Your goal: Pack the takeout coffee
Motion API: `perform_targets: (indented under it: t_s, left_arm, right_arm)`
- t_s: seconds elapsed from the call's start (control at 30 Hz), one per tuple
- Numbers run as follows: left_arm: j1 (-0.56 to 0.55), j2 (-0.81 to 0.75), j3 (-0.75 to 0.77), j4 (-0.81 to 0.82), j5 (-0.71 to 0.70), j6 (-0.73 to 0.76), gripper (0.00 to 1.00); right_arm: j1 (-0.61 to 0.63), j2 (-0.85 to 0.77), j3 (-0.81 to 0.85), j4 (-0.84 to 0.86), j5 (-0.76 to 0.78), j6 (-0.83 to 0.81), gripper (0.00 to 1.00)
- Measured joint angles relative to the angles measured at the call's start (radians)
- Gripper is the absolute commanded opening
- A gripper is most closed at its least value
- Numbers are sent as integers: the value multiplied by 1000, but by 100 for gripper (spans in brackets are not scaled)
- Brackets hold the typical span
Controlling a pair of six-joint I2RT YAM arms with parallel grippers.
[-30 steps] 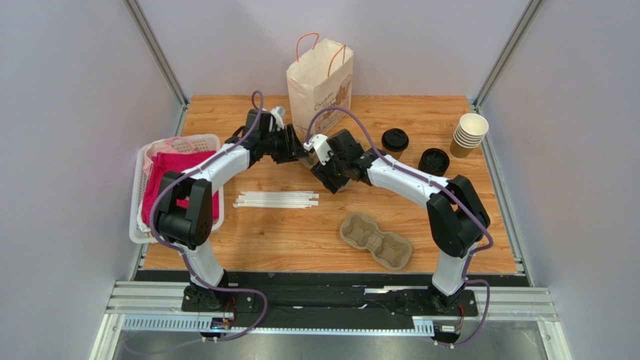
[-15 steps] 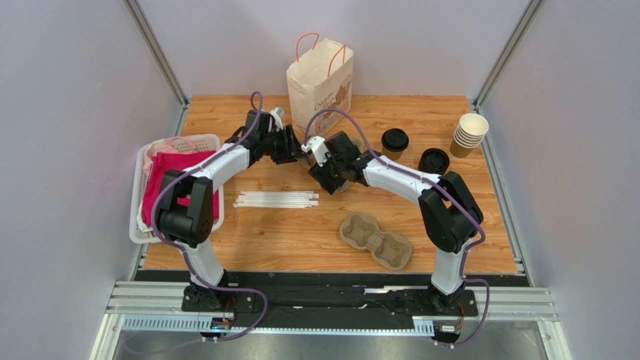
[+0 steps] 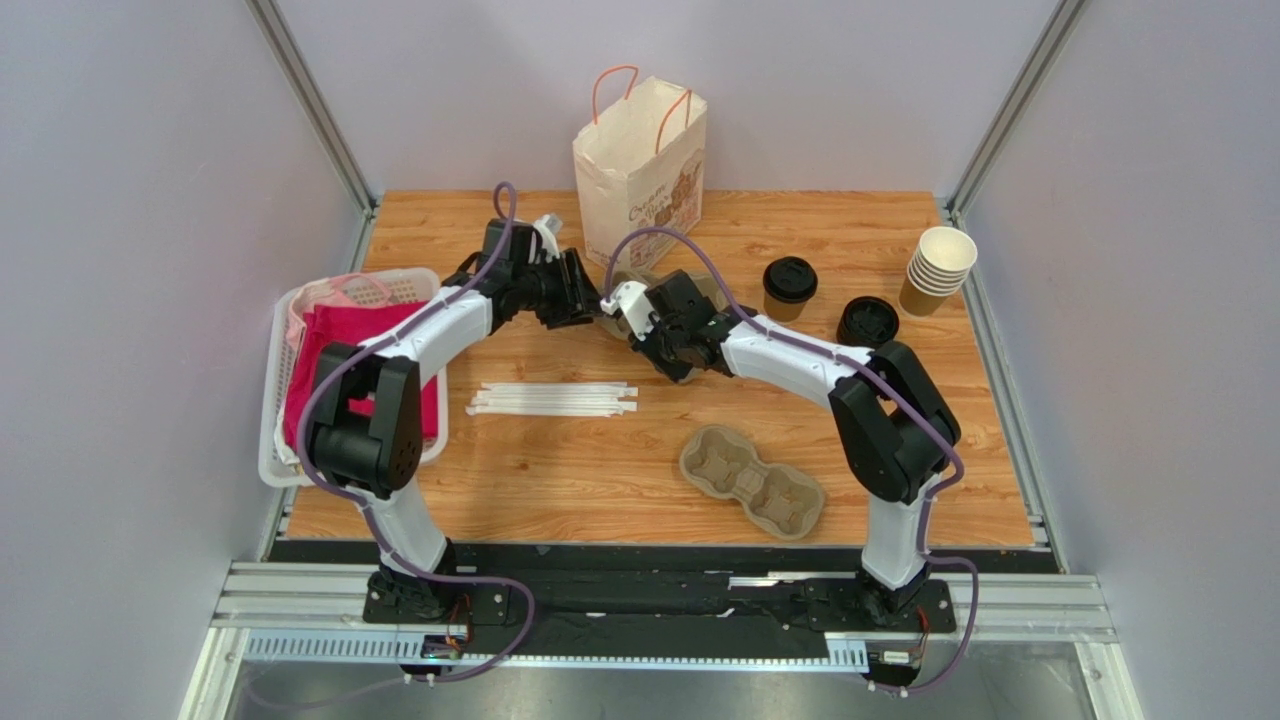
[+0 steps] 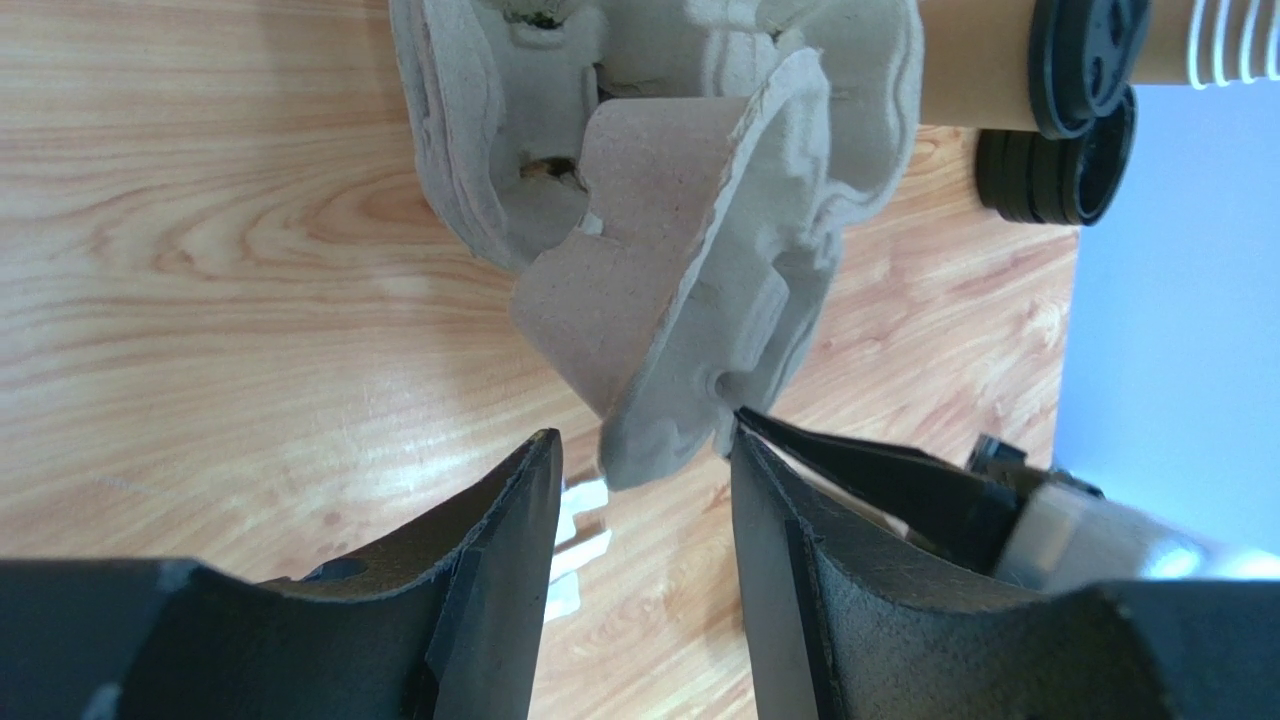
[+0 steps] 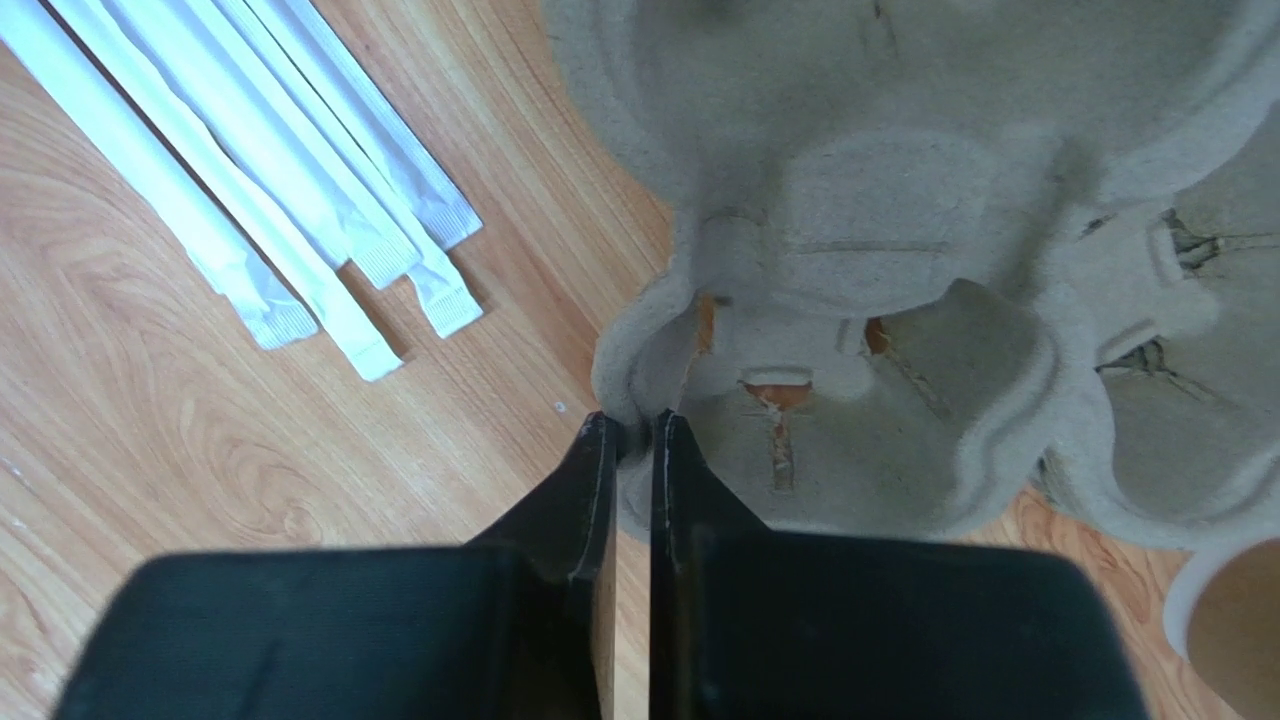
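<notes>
The takeout coffee [image 3: 789, 284], a tan cup with a black lid, stands on the table behind the right arm; in the left wrist view the coffee [image 4: 977, 60] is at the top right. My right gripper [image 5: 631, 423] is shut on the rim of a grey pulp cup carrier [image 5: 902, 195], held over the table's middle. In the top view the right gripper [image 3: 625, 312] meets my left gripper [image 3: 580, 294] in front of the paper bag. The left gripper [image 4: 639, 443] is open, with an edge of the carrier [image 4: 676, 225] just beyond its fingertips and not between them.
A white paper bag [image 3: 639, 165] stands at the back. Wrapped straws [image 3: 549, 401] lie near the middle. Another pulp carrier [image 3: 751, 477] lies in front on the right. A stack of black lids [image 3: 867, 323] and stacked cream cups [image 3: 939, 270] are at the right; a white basket [image 3: 286, 353] with pink cloth is at the left.
My right gripper has closed on the carrier's rim, and its arm has moved a little down toward the table. The left arm has barely moved and its jaws stay apart.
</notes>
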Motion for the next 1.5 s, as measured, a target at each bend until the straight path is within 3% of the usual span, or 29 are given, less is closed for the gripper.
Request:
perform_targets:
  t_s: [0.3, 0.57, 0.87, 1.2, 1.27, 1.33, 1.37, 1.4, 1.5]
  left_arm:
    - [76, -278, -15, -73, 89, 37, 54]
    - [189, -477, -17, -162, 151, 127, 54]
    - [220, -508, -60, -242, 174, 153, 55]
    - [236, -510, -67, -253, 177, 153, 55]
    - [238, -510, -69, -256, 177, 153, 55]
    - [241, -510, -69, -259, 179, 152, 55]
    - [242, -510, -71, -259, 180, 153, 55]
    - [242, -510, -72, -260, 180, 152, 55]
    - [243, -510, -75, -264, 181, 151, 55]
  right_arm:
    - [-3, -131, 31, -122, 27, -130, 0]
    - [-24, -235, 88, -178, 26, -429, 0]
    - [-88, -74, 208, -240, 55, -741, 0]
    - [-109, 98, 335, -261, 102, -833, 0]
    - [-109, 114, 340, -262, 108, -833, 4]
    - [-109, 124, 343, -264, 115, -833, 17]
    - [-109, 129, 345, -264, 118, -831, 25]
    - [-109, 135, 350, -264, 124, -831, 42]
    - [-109, 142, 352, -264, 141, -823, 48]
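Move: The right gripper already pinches the near rim of the tilted drink tray. The tray stack this tray goes onto lies some 11 cm ahead of that gripper and 4 cm to its left, its middle about level with the fingertips. The lidded cup stands about 12 cm ahead and 15 cm right, the paper bag 23 cm ahead and 4 cm left. From the left gripper, the stack is roughly 6 cm ahead, 7 cm right and 8 cm below. Lift the right gripper with its pinched tray about 12 cm, turning it some 30 degrees counter-clockwise and dropping its left side, then carry it forward and a little right, lowering it onto the tray stack, and open the fingers at the stack's right end. Meanwhile raise the left gripper clear, then left and back from the trays, fingers kept half open. ##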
